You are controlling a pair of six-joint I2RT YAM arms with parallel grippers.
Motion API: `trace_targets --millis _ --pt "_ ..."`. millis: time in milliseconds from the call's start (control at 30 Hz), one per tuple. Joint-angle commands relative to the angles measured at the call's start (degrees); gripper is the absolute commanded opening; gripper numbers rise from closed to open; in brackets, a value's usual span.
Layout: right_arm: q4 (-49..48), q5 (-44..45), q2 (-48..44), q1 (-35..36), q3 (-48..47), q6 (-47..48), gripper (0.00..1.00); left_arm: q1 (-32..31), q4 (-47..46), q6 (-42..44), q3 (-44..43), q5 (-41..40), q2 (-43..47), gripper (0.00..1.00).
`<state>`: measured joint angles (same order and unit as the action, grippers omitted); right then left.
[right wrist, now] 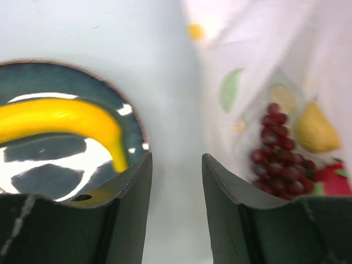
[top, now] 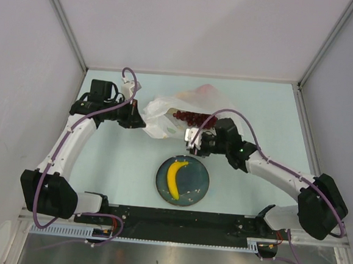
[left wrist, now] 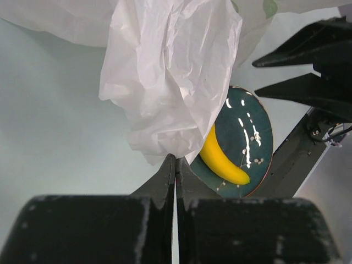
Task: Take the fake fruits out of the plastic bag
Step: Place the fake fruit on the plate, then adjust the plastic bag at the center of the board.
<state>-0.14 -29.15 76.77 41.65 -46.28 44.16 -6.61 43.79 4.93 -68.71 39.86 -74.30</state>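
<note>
The plastic bag (top: 188, 102) lies crumpled at the table's centre back. My left gripper (left wrist: 176, 159) is shut on its wrinkled near-left edge (left wrist: 165, 71) and holds it up. Inside the bag I see the dark red grape bunch (right wrist: 278, 159), a yellow pear (right wrist: 314, 131) and a bit of red dragon fruit (right wrist: 333, 179). The grapes (top: 190, 116) also show from above at the bag's mouth. A yellow banana (top: 175, 178) lies on the dark blue-grey plate (top: 198, 181). My right gripper (right wrist: 176, 159) hovers open and empty between plate and bag.
The plate (right wrist: 44, 77) sits in front of the bag, near the arm bases. Grey walls enclose the table on three sides. The right arm's dark fingers (left wrist: 308, 71) show at the upper right of the left wrist view.
</note>
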Motion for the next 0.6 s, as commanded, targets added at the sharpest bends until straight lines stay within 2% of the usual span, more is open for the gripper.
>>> trace_targets --millis 0,167,267,400,467,567 --pt "-2.92 4.43 2.49 -2.27 -5.83 -8.46 0.45 0.28 -0.73 0.96 -3.71 4.26 0.75 0.00" --pt "-7.58 12.26 15.12 -4.12 -15.92 -15.48 0.39 0.28 2.00 2.54 -10.20 8.21 -2.34 0.00" --pt "-8.03 14.72 22.60 -5.26 -23.03 -17.09 0.32 0.20 2.35 2.28 -13.11 9.62 -2.95 0.00" --pt "-9.09 21.05 32.26 -6.05 -32.01 -19.37 0.27 -0.24 2.70 1.40 -15.84 13.75 -3.04 0.00" --pt "-10.48 26.67 35.54 -7.19 -36.05 -21.21 0.25 -0.77 3.31 1.84 -15.84 14.29 -2.69 0.00" --pt "-14.71 33.70 36.87 -7.28 -36.07 -20.09 0.24 -0.95 4.46 3.42 -14.79 14.64 -0.77 0.00"
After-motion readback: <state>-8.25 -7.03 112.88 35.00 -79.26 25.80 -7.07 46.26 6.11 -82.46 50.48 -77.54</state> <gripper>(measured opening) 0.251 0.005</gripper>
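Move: The grapes in the open bag lie about 20 cm ahead of the right hand, straight out and some 11 cm lower. The pear is about 10 cm to the left of them and 2 cm farther out. The plate with the banana is behind the hand, about 9 cm back, 2 cm left and 13 cm below. For the left hand, shut on the bag's corner, the grapes are roughly 16 cm ahead, 20 cm right and 17 cm down. Towards the grapes in the bag the right hand sweeps some 21 cm forward, away from the plate, rising slightly at first and then sinking to a little below its starting height; it swings about 35 degrees clockwise while its empty fingers draw partly together. The left hand keeps its pinch on the bag's corner and lifts it about 8 cm, easing slightly right. ##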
